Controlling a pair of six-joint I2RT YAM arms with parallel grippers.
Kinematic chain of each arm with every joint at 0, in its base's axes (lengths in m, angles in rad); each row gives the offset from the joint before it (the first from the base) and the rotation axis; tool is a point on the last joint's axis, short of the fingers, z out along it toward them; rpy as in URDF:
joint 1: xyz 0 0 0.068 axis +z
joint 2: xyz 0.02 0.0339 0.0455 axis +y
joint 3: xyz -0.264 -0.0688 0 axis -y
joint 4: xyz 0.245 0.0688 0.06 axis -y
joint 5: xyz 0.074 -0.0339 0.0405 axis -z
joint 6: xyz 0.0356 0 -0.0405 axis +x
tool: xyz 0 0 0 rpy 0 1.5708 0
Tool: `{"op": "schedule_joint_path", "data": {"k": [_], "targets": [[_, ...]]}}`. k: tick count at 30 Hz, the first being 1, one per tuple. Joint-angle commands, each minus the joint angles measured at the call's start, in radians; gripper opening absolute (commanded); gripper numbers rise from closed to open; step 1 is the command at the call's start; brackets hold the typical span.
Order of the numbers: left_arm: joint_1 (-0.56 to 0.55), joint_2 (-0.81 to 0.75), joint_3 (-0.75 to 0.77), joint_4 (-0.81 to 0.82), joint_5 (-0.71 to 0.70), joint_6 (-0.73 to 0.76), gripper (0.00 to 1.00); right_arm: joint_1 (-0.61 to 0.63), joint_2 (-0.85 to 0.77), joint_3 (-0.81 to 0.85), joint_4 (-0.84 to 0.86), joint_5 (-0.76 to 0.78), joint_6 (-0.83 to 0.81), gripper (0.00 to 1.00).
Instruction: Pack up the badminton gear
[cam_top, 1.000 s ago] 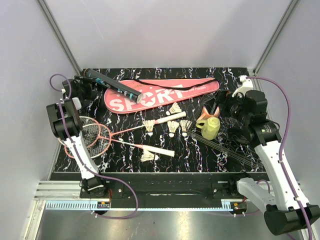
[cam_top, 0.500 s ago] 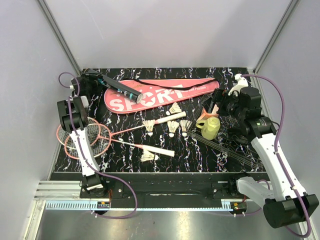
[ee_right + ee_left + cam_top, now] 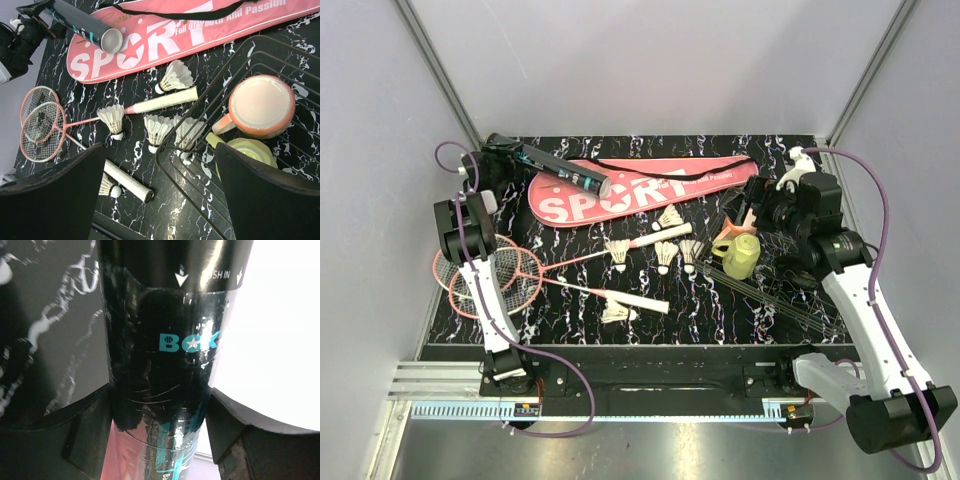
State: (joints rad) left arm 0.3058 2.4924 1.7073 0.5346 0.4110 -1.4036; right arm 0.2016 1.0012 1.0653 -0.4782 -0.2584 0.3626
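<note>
My left gripper (image 3: pixel 498 160) at the back left is shut on the far end of the long black tube (image 3: pixel 560 172); in the left wrist view its fingers (image 3: pixel 85 440) press both sides of the tube (image 3: pixel 160 340). The tube's other end rests on the pink SPORT cover (image 3: pixel 650 188). Two pink-red racquets (image 3: pixel 490 278) lie crossed at the left, with white handles (image 3: pixel 635 300) pointing right. Several white shuttlecocks (image 3: pixel 665 257) are scattered mid-table. My right gripper (image 3: pixel 765 215) hangs open and holds nothing, above the basket's left edge (image 3: pixel 172 165).
A black wire basket (image 3: pixel 790 290) lies at the right with a yellow-green cup (image 3: pixel 742 257) and a peach cup (image 3: pixel 261 106) on it. One shuttlecock (image 3: pixel 615 313) sits near the front edge beside a racquet handle. Grey walls close in on both sides.
My left arm reached back to the tube's far end and its fingers closed on it; the tube's free end shifted slightly right over the cover. The right arm moved a little left.
</note>
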Motion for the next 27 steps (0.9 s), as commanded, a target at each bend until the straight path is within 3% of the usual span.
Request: {"op": "schedule_joint_path", "data": {"k": [1,7,13,15,20,23,27], "targets": [[-0.016,-0.234,-0.063,0.179,0.026,-0.098,0.57,-0.001,0.052,0.076,-0.046,-0.041,0.004,1.0],[-0.069,-0.505,-0.285,0.285,0.073,-0.153,0.56,0.105,0.199,0.211,-0.14,0.021,-0.033,1.0],[-0.161,-0.794,-0.561,0.315,0.178,-0.109,0.55,0.35,0.355,0.376,-0.163,0.117,-0.079,1.0],[-0.214,-0.943,-0.711,0.286,0.202,-0.028,0.55,0.424,0.393,0.441,-0.162,0.114,-0.094,1.0],[-0.341,-1.163,-0.741,0.046,0.218,0.248,0.55,0.478,0.407,0.46,-0.056,-0.045,-0.088,1.0],[-0.405,-1.233,-0.73,-0.111,0.2,0.434,0.55,0.484,0.407,0.438,0.031,-0.123,-0.053,1.0],[-0.473,-1.264,-0.742,-0.116,0.201,0.482,0.56,0.49,0.421,0.377,0.222,-0.232,0.027,1.0]]}}
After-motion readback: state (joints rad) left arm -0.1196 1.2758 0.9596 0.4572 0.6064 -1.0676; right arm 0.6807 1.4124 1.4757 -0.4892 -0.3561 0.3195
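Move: The left hand already pinches the tube near its far end. It is bound for a spot high over the leftmost shuttlecock, which lies about 30 cm back and 32 cm right of it; the red bag's middle is some 11 cm back and 39 cm right. From the right hand, empty and open, the tube's middle is about 30 cm ahead, 46 cm left and 22 cm lower; the green mug stands 5 cm ahead and 11 cm right, the nearest-to-bag shuttlecock 16 cm ahead and 10 cm left. Keeping its pinch on the tube, the left hand heaves it up off the bag, at first mostly straight up, then back and to the right, about 27 cm each way, while the fingers tip up some 30 degrees and swing clockwise. The right hand, fingers wide open, sweeps about 19 cm left towards the tube, turning some 30 degrees counter-clockwise and ending slightly higher. ##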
